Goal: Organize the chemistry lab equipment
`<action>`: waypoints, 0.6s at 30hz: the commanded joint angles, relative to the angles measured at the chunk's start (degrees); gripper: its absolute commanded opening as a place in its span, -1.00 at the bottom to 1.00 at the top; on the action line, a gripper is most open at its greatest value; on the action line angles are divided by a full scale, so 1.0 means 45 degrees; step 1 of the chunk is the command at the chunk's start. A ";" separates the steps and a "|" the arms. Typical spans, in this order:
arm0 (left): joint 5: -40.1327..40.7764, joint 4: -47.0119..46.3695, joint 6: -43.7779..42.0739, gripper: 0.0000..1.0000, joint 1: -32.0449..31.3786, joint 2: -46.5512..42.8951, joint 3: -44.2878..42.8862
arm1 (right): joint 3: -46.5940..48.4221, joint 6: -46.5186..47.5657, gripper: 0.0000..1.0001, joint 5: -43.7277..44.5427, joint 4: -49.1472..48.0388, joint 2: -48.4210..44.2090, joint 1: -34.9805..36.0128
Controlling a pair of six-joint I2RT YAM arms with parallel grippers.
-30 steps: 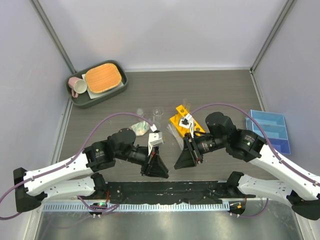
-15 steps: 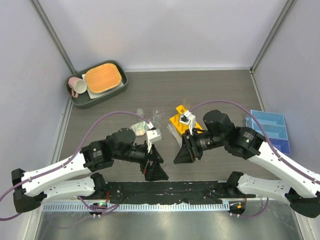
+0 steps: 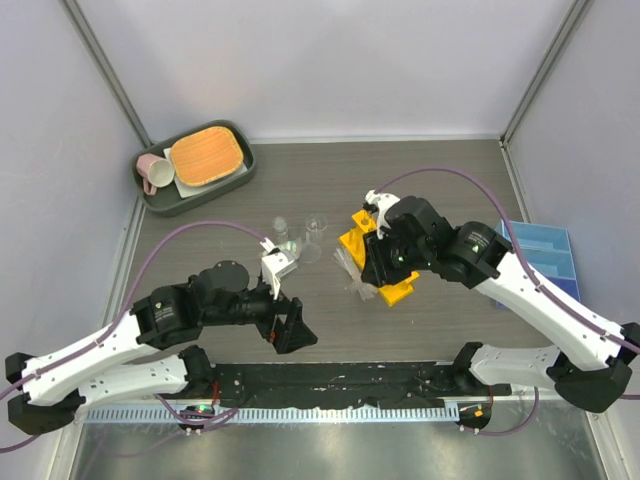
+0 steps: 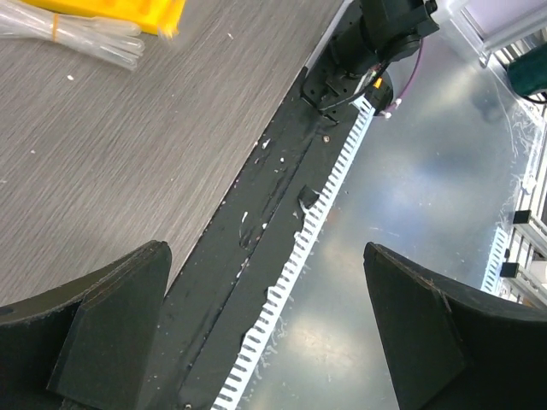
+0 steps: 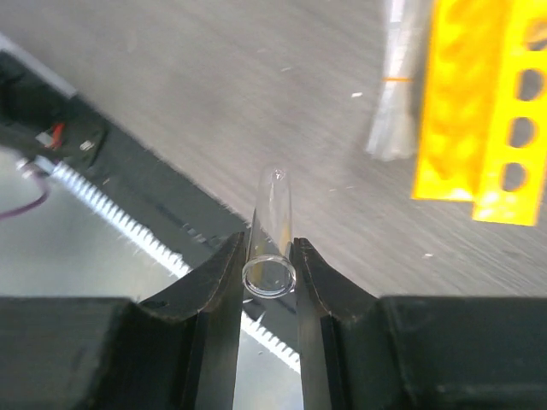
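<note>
A thin clear tube (image 5: 272,218) is held in my right gripper (image 5: 269,275), which is shut on it with the tube's open mouth facing the camera. From above, that gripper (image 3: 373,265) hangs over the yellow-orange test tube rack (image 3: 397,292). The rack (image 5: 479,111) and the clear pipette bundle (image 5: 397,94) lie ahead of the tube on the table. My left gripper (image 3: 290,336) is near the table's front edge, open and empty, its fingers (image 4: 102,333) wide apart. Small clear beakers (image 3: 316,225) stand behind it. The blue three-compartment tray (image 3: 545,262) sits at the right.
A grey tray (image 3: 150,195) with an orange pad and a pink mug sits at the back left. The black rail and metal strip (image 4: 282,282) run along the near edge under my left gripper. The pipette bundle (image 3: 355,280) lies left of the rack.
My left gripper has opened and drawn back to the left. The right gripper has swung away from it, up over the yellow rack, keeping the tube.
</note>
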State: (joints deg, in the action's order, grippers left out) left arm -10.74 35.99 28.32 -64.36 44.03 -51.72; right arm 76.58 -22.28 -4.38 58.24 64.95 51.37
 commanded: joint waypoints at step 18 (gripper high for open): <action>0.0415 0.0714 0.0602 0.99 0.0063 -0.1561 0.0459 | 0.3139 0.1221 -0.99 0.4020 0.1511 0.3554 -0.3643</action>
State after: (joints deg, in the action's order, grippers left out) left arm -8.56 39.46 30.20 -64.36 38.22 -50.28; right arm 87.05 -18.02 10.11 64.12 79.15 35.48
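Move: The yellow rack, where the held test tube is being taken, has its middle about 11 cm ahead of the right hand, 5 cm to its right and 12 cm below. The bundle of thin plastic tubes lies on the table 7 cm ahead of that hand, 2 cm left and 15 cm below; the clear glassware stands about 18 cm ahead and 13 cm left. From the empty left hand the rack is some 20 cm ahead and 20 cm right. The glass test tube, still pinched near its mouth by the right fingers, is swept forward about 11 cm and 7 cm to the right, from the table's near side to over the yellow rack; the rightward part ends early and the rest is forward. Meanwhile the wrist turns clockwise some 20 degrees and tips the fingers steeper downward. The open left hand eases 2 cm left. ##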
